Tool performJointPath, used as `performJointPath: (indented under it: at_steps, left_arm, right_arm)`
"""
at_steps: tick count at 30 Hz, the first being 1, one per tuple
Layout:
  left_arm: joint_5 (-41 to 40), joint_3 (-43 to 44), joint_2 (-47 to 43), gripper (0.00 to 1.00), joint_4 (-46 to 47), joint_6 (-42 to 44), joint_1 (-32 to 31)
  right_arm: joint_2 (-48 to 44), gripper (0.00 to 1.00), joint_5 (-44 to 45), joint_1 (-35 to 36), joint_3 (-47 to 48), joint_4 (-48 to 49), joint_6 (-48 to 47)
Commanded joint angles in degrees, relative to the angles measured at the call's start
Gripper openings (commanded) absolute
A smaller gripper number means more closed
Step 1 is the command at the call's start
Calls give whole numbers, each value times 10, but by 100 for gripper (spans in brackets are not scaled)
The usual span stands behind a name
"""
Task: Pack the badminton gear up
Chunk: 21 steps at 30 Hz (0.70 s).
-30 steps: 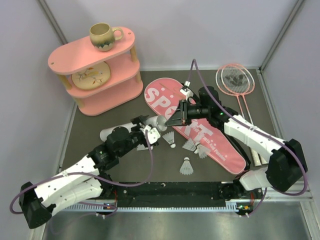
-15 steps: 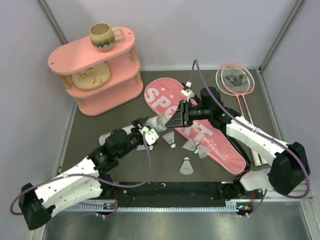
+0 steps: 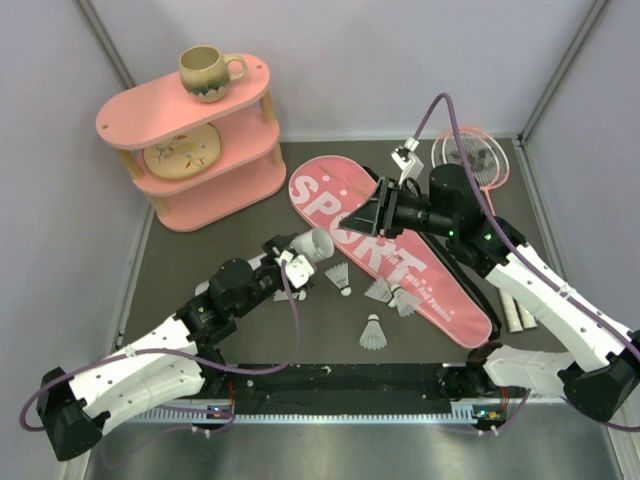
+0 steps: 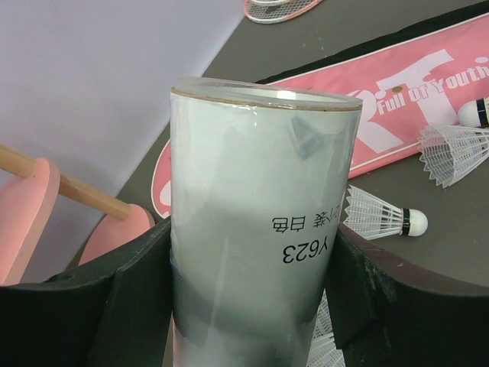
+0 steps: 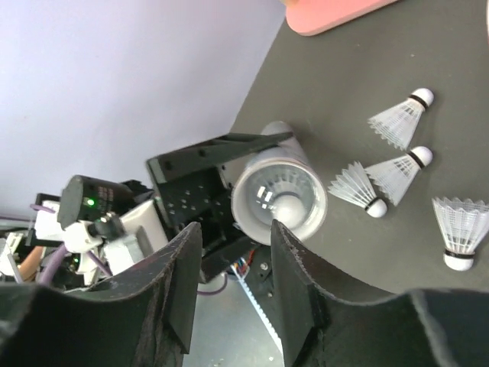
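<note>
My left gripper (image 3: 287,266) (image 4: 252,256) is shut on the long white tube (image 3: 305,245) (image 4: 260,191), which lies tilted with its open mouth toward the bag. My right gripper (image 3: 375,213) (image 5: 235,238) hangs open and empty over the pink bag (image 3: 420,270) (image 4: 397,84), a short way from the tube's mouth (image 5: 279,195). In the right wrist view a shuttlecock's white cork (image 5: 289,205) shows inside the tube. Several loose shuttlecocks (image 3: 373,333) (image 5: 403,115) (image 4: 382,218) lie on the table by the bag. Two pink rackets (image 3: 470,160) (image 4: 279,8) lie at the back right.
A pink three-tier shelf (image 3: 250,185) stands at the back left, with a brown mug (image 3: 208,72) on top and a plate (image 3: 180,152) on its middle tier. Grey walls close the table on three sides.
My right gripper has opened and drawn back up and to the right, away from the tube's mouth. The left gripper keeps its hold on the tube almost in place.
</note>
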Motion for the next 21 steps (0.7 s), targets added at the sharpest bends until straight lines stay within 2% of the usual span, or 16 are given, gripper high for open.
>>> performJointPath:
  at_steps: [1,7,17,21]
  left_arm:
    - [10,7,-1,43,44,-19,-2]
    - [8,8,-4,40,44,-16,-5]
    - [10,12,0,39,39,-14,-8]
    - [10,13,0,38,39,-14,-9]
  right_arm:
    - [34,39,55,30,59,-4,31]
    - [76,34,91,70,104,-18,36]
    - [103,22,126,112,110,-30,38]
    - [109,21,129,122,110,-29,40]
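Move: The left hand already holds the shuttlecock tube; its open mouth lies about 2 cm ahead, 6 cm right and 4 cm above that hand. From the empty right hand the mouth is some 7 cm left, 1 cm back and 7 cm below. On the table, about 29 cm below the right hand, a lone shuttlecock lies 5 cm left and 3 cm ahead, and a shuttlecock pair 9 cm right and 1 cm back. The right hand swings about 6 cm left, dipping, to the tube's mouth, narrowing its fingers; the left keeps holding. ##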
